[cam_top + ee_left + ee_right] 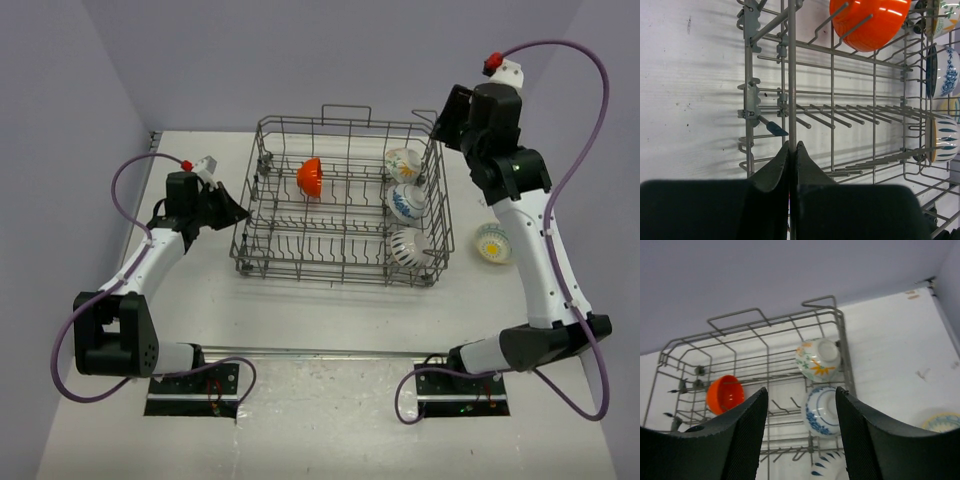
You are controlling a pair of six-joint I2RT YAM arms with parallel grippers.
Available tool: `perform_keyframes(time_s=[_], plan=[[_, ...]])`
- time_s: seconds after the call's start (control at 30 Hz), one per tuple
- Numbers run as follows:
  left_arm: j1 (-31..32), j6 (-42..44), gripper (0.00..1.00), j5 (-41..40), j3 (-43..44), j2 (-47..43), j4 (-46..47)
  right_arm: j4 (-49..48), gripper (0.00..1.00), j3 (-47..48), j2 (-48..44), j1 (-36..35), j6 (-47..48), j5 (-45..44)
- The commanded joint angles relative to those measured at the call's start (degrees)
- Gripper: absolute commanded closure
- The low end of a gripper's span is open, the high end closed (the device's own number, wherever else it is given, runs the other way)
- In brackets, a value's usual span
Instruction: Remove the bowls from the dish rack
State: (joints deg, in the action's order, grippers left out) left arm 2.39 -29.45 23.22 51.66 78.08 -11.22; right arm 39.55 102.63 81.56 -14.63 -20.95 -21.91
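The grey wire dish rack (262, 190) stands mid-table. An orange bowl (310, 176) sits on edge among its tines at the back left. Three white patterned bowls fill its right column: a floral one (403, 162), a blue one (407, 203) and a dark-striped one (408, 246). A pale yellow bowl (493, 243) rests on the table right of the rack. My left gripper (792, 146) is shut on a wire of the rack's left rim (791, 75). My right gripper (801, 395) hangs open above the rack's back right corner, holding nothing.
Purple walls close in the table on the left, back and right. The rack's handle loop (346, 112) rises at its back edge. The arm bases sit at the near edge.
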Motion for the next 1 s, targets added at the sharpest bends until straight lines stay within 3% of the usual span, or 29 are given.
perform_keyframes(time_s=[0.0,0.03,0.13,0.37,0.67,0.97], plan=[[-0.5,0.8,1.0,-2.7,-0.5,-1.1,-1.7,-3.0,0.42,1.5,6.7,-0.2,1.2,20.3],[-0.5,0.8,1.0,-3.0,-0.7,-1.4,-1.8,-3.9,0.42,1.9,8.2,-0.7,0.7,28.5],[-0.4,0.8,1.0,-3.3,-1.2,-2.3,-2.1,-13.3,0.42,0.8,13.7,-1.0,-3.7,41.6],[0.0,0.7,1.0,-3.4,-2.3,-3.9,-2.8,-28.1,0.41,6.8,30.3,-1.3,-17.1,61.4],[0.2,0.9,1.0,-2.7,-2.6,-2.9,-2.1,-35.0,0.42,16.2,44.5,-3.5,-25.8,68.8],[0.4,1.2,1.0,-2.4,-2.4,-3.7,-2.0,-39.2,0.42,12.2,47.0,-5.1,-28.1,68.6]])
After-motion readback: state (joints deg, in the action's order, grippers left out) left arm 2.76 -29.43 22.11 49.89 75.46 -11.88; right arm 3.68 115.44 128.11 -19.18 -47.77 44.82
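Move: The empty, half-open right hand hangs high beyond the rack's right side; the orange bowl lies about 31 cm to its left, 13 cm ahead and some 32 cm below. The flowered bowl is roughly 17 cm ahead and 5 cm left of this hand, the blue-patterned bowl 6 cm ahead and 5 cm left, both some 32 cm down. From the left hand, already shut on the rack's left rim, the orange bowl is about 17 cm ahead, 16 cm right and 6 cm lower. The right hand sweeps about 28 cm left across the rack towards the orange bowl, sinking some 16 cm and reaching 11 cm forward, while the wrist rolls and swings the fingers counter-clockwise from pointing forward to pointing mostly left; it eases off above the bowl, fingers still half open and touching nothing. The left fingers keep their pinch on the rack's left rim and draw it back about 1 cm. ##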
